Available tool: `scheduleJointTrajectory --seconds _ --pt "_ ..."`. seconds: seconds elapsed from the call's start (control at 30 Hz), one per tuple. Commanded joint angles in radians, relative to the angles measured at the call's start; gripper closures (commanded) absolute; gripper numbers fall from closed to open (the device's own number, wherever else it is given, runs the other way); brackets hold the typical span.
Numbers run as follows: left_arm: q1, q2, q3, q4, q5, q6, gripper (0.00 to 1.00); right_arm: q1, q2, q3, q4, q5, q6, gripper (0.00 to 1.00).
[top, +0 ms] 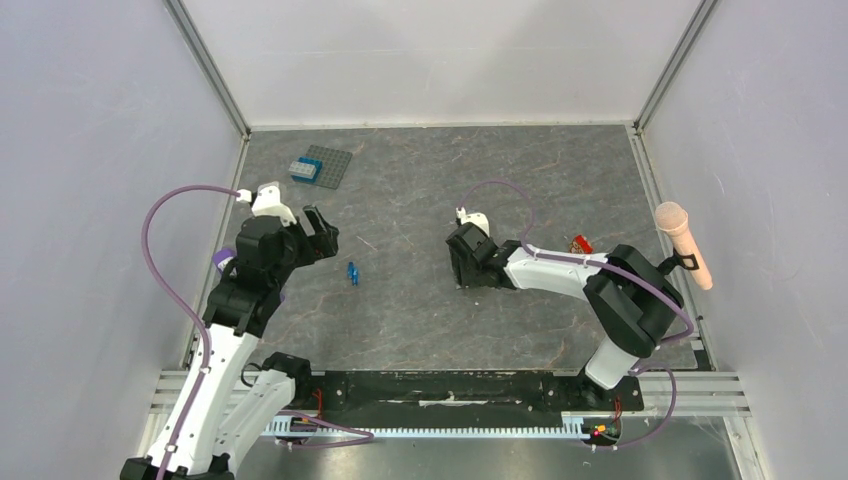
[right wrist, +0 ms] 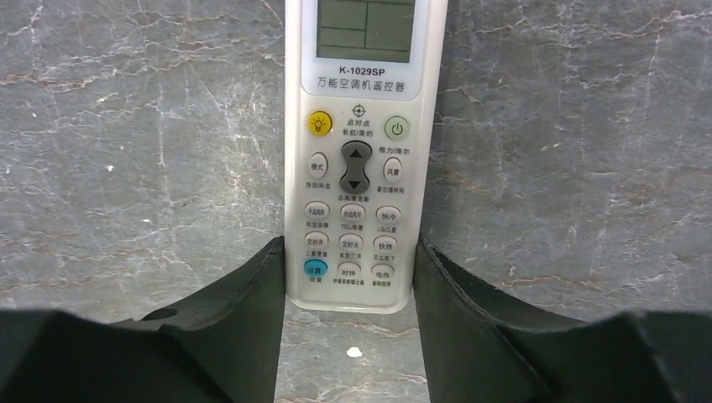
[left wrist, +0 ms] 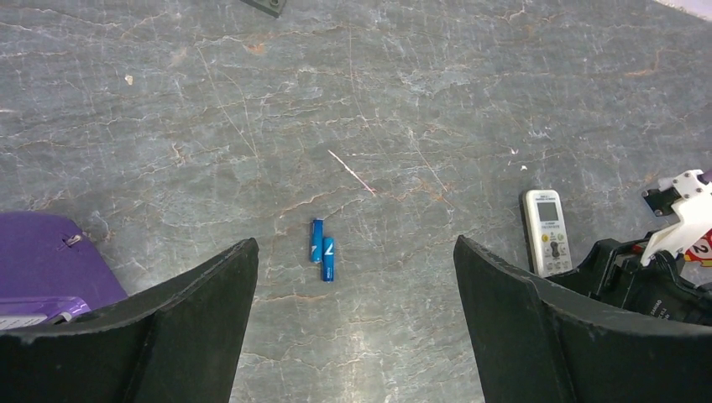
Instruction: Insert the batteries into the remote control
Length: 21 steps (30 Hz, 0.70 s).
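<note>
Two small blue batteries (top: 352,272) (left wrist: 322,248) lie side by side on the grey table. My left gripper (top: 322,236) (left wrist: 356,242) hovers open just left of them, with nothing between its fingers. The white remote control (right wrist: 361,151) (left wrist: 547,231) lies flat, buttons and display facing up. My right gripper (top: 462,262) (right wrist: 348,243) is down over its button end, one black finger pressed against each long side. In the top view that gripper hides the remote.
At the back left lies a grey studded plate (top: 328,166) carrying a blue brick (top: 304,170). A small red-and-white object (top: 580,243) sits behind the right arm. A pink microphone (top: 683,243) lies by the right wall. A purple object (left wrist: 42,260) is beside the left gripper.
</note>
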Motion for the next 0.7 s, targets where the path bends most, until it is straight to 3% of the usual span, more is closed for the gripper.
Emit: scheduleJointTrajectory --seconds 0.0,0.1,0.27,0.4,0.67 --pt "0.007 -0.018 0.009 0.032 0.016 0.018 0.09 -0.004 0.001 0.008 0.038 -0.045 -0.009 0.71" --pt "0.007 -0.032 0.007 0.068 0.19 0.037 0.09 -0.006 -0.06 -0.003 0.095 -0.148 -0.044 0.74" --pt "0.007 -0.063 -0.029 0.191 0.524 0.017 0.09 -0.007 -0.177 0.014 0.22 -0.531 -0.089 0.77" --pt "0.007 -0.073 -0.029 0.246 0.584 -0.068 0.1 -0.007 -0.259 0.025 0.359 -0.765 -0.017 0.77" --pt "0.007 -0.093 0.045 0.372 0.655 -0.315 0.1 -0.007 -0.318 0.035 0.676 -0.963 0.266 0.76"
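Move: Between its fingers the right gripper already holds the remote control by its near end, the remote's middle about 4 cm ahead, 1 cm left and 1 cm below. The place it is taken to, the empty left gripper, is some 29 cm left, 1 cm back and 21 cm higher; the red box lies 27 cm right and 8 cm ahead, at table level. From the left hand the remote is roughly 28 cm right, 5 cm ahead and 22 cm down, the batteries about 3 cm straight ahead and 22 cm below. Lifting the remote off the table in a tight grip, the right hand climbs about 20 cm while sweeping left and somewhat back towards the left gripper, rolling its left side up and swinging counter-clockwise so the fingers come to point left. The open left hand moves to meet it, about 9 cm right, rising and easing back a little, turning clockwise towards the remote. ##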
